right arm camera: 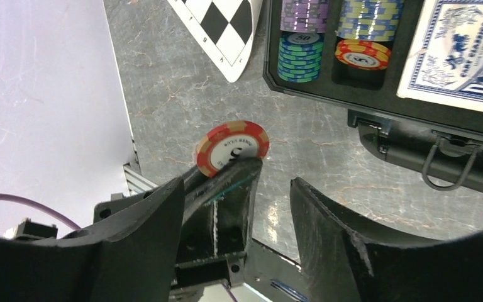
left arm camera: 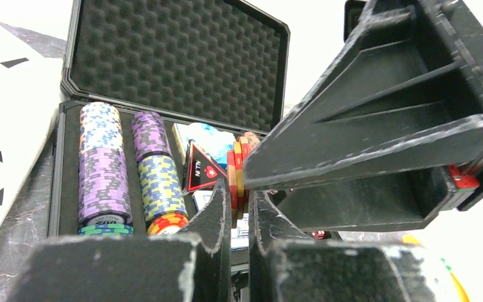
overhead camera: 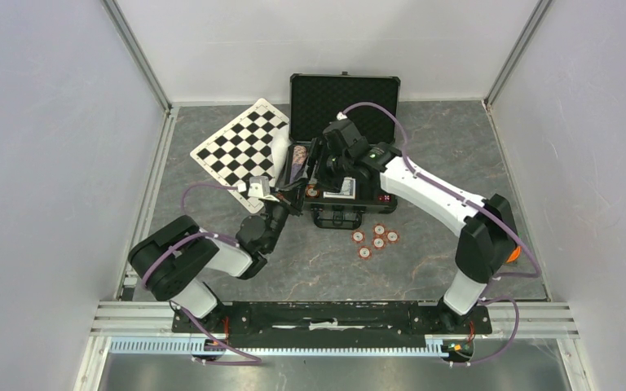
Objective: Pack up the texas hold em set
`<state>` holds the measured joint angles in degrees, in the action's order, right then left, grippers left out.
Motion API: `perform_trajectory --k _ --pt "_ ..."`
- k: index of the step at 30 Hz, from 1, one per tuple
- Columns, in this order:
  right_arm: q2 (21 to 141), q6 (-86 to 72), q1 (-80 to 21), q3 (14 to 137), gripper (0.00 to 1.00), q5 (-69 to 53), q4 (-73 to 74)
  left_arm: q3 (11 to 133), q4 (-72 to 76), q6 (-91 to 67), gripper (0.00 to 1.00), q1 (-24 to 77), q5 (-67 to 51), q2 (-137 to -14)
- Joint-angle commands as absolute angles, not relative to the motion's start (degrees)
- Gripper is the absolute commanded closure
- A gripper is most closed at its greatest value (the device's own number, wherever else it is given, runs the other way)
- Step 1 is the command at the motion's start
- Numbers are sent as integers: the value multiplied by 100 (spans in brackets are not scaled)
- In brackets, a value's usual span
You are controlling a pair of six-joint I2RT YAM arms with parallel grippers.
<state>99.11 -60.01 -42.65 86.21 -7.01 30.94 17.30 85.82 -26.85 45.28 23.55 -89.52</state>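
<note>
The black case [overhead camera: 344, 104] of the texas hold em set stands open at the back, foam lid upright. Its tray holds rows of poker chips [left arm camera: 104, 170], an "all in" button [left arm camera: 202, 168] and a blue card deck [right arm camera: 459, 50]. My left gripper [left arm camera: 240, 201] is shut on a few red poker chips [left arm camera: 238, 170], held on edge in front of the case. The same red chips [right arm camera: 233, 148] show in the right wrist view, above the left fingers. My right gripper [right arm camera: 236, 189] is open, straddling those fingers without touching the chips. Several loose red chips [overhead camera: 375, 236] lie on the table before the case.
A black-and-white checkered board [overhead camera: 240, 151] lies left of the case, one corner close to the left gripper. An orange object [overhead camera: 512, 254] sits behind the right arm's elbow. The case handle [right arm camera: 446, 167] points toward the arms. White walls enclose the table on three sides.
</note>
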Motion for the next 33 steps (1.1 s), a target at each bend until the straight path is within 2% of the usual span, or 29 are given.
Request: perform_trajectory --k 1,3,7,12,14,18,20,25,27,33 --pt "9405 -5802 -4039 8451 26 -494 3058 1613 8904 -2346 98 4389 2033 -8911" --pt "9237 -5645 -3938 8285 19 -410 3059 1477 8903 -2521 98 4239 1749 -8894" --pt "8867 -4958 -3562 7911 16 -302 3010 1288 8581 -2798 98 3936 978 -8636" --pt "8080 -3057 -3082 6598 14 -1839 1079 1534 7047 -2834 98 3547 -298 -7925" --pt "7950 -2368 -3076 6478 14 -2159 950 1879 5974 -2755 98 3407 -677 -7582" --pt "7657 -1402 -3076 6459 17 -1370 1624 2958 2980 -2429 98 3254 -1092 -7014" --pt "7315 -1232 -3067 6250 17 -966 1748 3474 1942 -1993 98 3253 -1135 -7027" --pt "6206 -1237 -3051 5433 16 -114 1781 4484 392 -1190 98 3252 -857 -7469" --pt "5770 -1285 -3042 5054 16 141 1806 4874 45 -608 98 3254 -1463 -7668" --pt "4790 -1373 -3037 4245 16 229 1923 5877 -1299 817 98 3252 -1624 -8168"
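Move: The left fingers hold the small stack of red and yellow chips. The red chip ending the case's second column lies about 6 cm ahead of them, 3 cm right and 12 cm down; the green stack's end is 5 cm left of it, the card box 8 cm right and 1 cm farther out. The loose chips lie some 18 cm right of the right hand, 5 cm back and 16 cm below; the case handle is 8 cm right, level. Keep the chip stack pinched in the left gripper and turn that wrist some 50 degrees, so the near-level fingers tip down and rightward towards the second column's near end; the hand dips left, rises back rightward, then sinks, ending only slightly lower. Meanwhile open the right gripper wider and draw it off about 19 cm right and a little back, above the case front towards the loose chips, fingers swinging up from steep. ##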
